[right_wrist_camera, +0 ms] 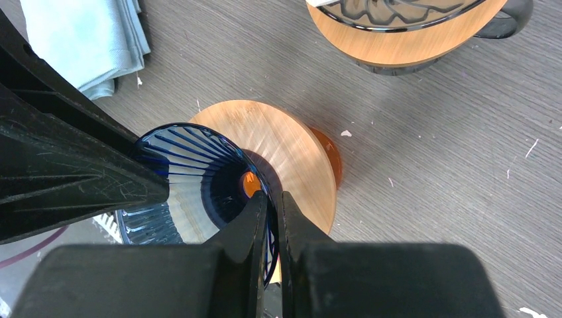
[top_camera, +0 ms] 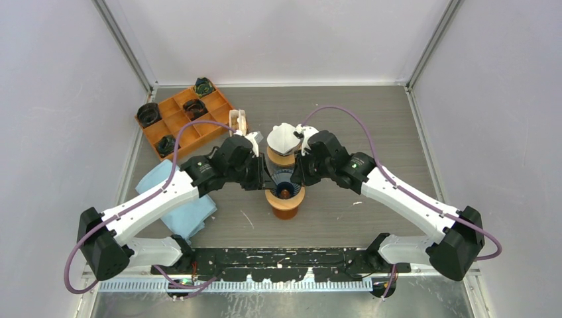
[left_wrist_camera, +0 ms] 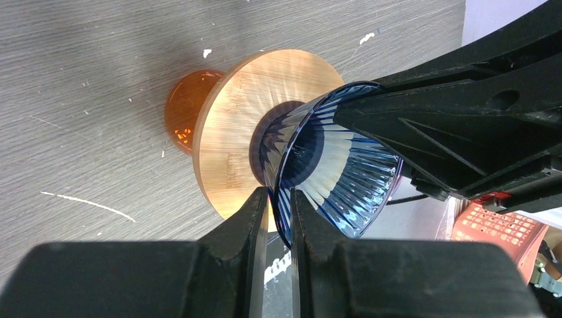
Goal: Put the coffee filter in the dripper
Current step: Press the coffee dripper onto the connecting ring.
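Note:
A blue ribbed glass dripper [top_camera: 283, 179] with a round wooden collar [left_wrist_camera: 232, 132] stands on an orange cup [top_camera: 286, 207] at the table's middle. My left gripper [left_wrist_camera: 278, 195] is shut on the dripper's [left_wrist_camera: 351, 179] near rim, one finger inside and one outside. From the other side my right gripper [right_wrist_camera: 272, 197] is shut on the opposite rim of the same dripper [right_wrist_camera: 179, 159]. The inside of the cone holds nothing. The white coffee filter [top_camera: 283, 138] sits just behind, in a second wood-collared dripper [right_wrist_camera: 404, 40].
An orange compartment tray [top_camera: 173, 118] with several dark items lies at the back left. A light blue cloth [top_camera: 179, 199] is folded under the left arm. A small beige object [top_camera: 238, 122] stands beside the tray.

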Robot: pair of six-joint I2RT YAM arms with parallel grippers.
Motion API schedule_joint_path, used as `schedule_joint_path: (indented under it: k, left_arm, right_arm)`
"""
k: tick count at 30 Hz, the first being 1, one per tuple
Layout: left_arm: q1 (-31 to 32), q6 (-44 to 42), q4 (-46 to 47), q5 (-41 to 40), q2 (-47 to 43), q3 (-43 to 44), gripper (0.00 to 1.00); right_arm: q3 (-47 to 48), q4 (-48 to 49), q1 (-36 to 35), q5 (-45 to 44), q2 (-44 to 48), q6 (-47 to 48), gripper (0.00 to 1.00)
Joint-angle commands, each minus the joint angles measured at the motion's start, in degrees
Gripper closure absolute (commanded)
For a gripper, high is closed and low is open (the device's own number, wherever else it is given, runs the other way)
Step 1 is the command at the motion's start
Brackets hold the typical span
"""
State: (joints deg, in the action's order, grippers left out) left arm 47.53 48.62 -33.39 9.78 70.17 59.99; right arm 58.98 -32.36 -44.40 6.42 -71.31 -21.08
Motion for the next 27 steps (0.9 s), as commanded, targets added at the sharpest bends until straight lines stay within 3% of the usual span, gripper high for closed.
schedule_joint_path:
  k: [1,5,17,27]
  left_arm:
    - [0.99,-2.38,-4.70,-1.39,1.63,-0.31,0.84]
    - [1.07,-2.48,-5.07,-2.24,0.88,0.14,0.80]
    - [0.97,-2.97,-5.47,-5.78,-1.81,4.95,0.66]
    - [0.92,-4.28,-6.32,-8.58,-3.18,8.21,0.46]
  right_arm:
    - [-4.88,-9.16,-1.51,-5.96,-6.54,2.84,0.99]
    - [-2.86,-9.82,-1.73,-5.61,-5.68,3.06,0.98]
    - [4.20,-10.27,-1.66,-4.84,-2.13,3.42,0.78]
    - [10.04,-10.36,-1.65,-3.69,-0.96,3.41,0.65]
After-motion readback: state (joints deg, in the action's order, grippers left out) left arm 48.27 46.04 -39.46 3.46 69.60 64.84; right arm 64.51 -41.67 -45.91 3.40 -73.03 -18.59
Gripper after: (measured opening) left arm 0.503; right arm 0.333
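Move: Both hands have hold of the blue dripper's rim from opposite sides. The dripper's middle lies about 5 cm right, 1 cm ahead and 3 cm below the left hand, and 4 cm left, 1 cm back and 3 cm below the right. The wooden connecting ring is right under it, some 7 cm below both hands, on the amber pot. The clear dripper with its paper filter stands roughly 14 cm beyond the blue one, middle some 7 cm below the hands. Both pinches on the dripper's rim end as the fingers open. The left's open first and to about half, the hand dipping slightly, then backing up and left about 2 cm. The right keeps its grip while rising about 1 cm, then opens to a third, sinks a little and draws right and back about 1.5 cm, rolling some 5 degrees, its fingers still straddling the rim. ##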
